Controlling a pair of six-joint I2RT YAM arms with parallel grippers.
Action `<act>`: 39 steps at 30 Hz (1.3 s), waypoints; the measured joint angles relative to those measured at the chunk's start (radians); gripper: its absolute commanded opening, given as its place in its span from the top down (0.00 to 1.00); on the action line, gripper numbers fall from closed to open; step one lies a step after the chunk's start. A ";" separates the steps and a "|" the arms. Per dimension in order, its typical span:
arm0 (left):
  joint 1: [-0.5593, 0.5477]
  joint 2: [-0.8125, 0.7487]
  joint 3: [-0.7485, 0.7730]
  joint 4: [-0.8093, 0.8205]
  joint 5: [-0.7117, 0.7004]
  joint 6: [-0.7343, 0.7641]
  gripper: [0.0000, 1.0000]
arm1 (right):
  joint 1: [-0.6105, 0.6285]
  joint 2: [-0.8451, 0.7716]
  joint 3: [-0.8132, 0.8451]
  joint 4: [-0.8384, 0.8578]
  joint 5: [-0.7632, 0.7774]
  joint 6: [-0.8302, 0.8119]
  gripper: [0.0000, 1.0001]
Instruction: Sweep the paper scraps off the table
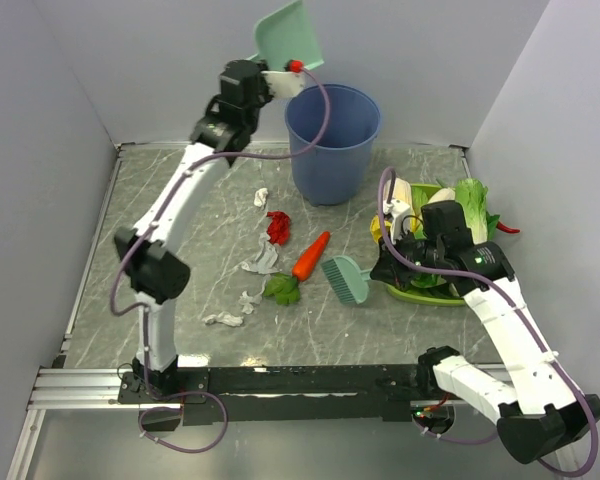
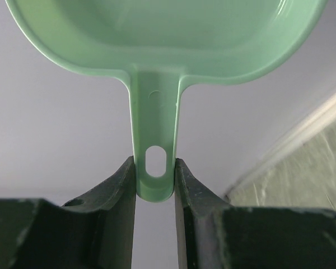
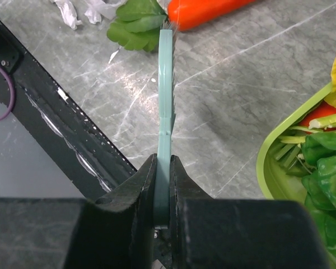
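Note:
Several paper scraps lie on the left middle of the table [image 1: 400, 330]: a white one [image 1: 261, 197], a red one [image 1: 278, 227], and greyish-white ones [image 1: 261, 262] [image 1: 223, 320]. My left gripper [image 1: 280, 79] [image 2: 155, 168] is raised high at the back, shut on the handle of the light green dustpan [image 1: 290, 35] [image 2: 157, 129], just left of and above the blue bucket [image 1: 332, 140]. My right gripper [image 1: 388, 268] [image 3: 163, 159] is shut on the teal brush [image 1: 346, 278] [image 3: 165, 84], whose head is held above the table near the carrot [image 1: 310, 256] [image 3: 207, 11]. White scraps [image 3: 73, 11] show beyond the brush tip.
The carrot's green leaves [image 1: 282, 289] [image 3: 134, 22] lie among the scraps. A green tray of vegetables [image 1: 430, 296] [image 3: 274, 162] sits right beside my right gripper. Grey walls enclose the table; a black rail [image 3: 56, 106] runs along the near edge.

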 measured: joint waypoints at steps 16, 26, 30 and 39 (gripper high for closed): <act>0.327 -0.640 -0.622 -0.803 0.305 -0.475 0.99 | 0.073 0.230 0.266 0.010 0.007 -0.020 1.00; 0.556 -0.859 -1.067 -1.012 0.284 -0.322 0.99 | 0.247 0.418 0.431 0.043 0.019 -0.050 1.00; 0.688 -0.894 -1.166 -1.057 0.241 -0.266 0.99 | 0.270 0.527 0.524 0.051 -0.023 -0.039 1.00; 0.894 -0.862 -1.175 -1.046 0.241 -0.216 0.99 | 0.382 0.774 0.701 0.109 -0.182 -0.007 1.00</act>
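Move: To the right hand's left, about 35 cm off and 3 cm nearer the base, lies the near white scrap, some 21 cm lower; the middle white scrap is about 29 cm left and 2 ahead, the grey scrap 26 left and 13 ahead, the carrot 15 left and 12 ahead. From the left hand, raised beside the bin, the near scrap lies roughly 41 cm back, 5 left and 43 below, and the bin's middle 22 right, 5 back and 30 below. Swinging away from the bin, the left hand brings the held dustpan about 40 cm back, 30 left and 27 down to the table's left side, its level fingers tipping steeply downward. The right hand keeps the brush gripped, first rises and reaches forward a little, then sweeps it leftward through the air, some 20 cm in all, towards the white scraps, turning counter-clockwise. ##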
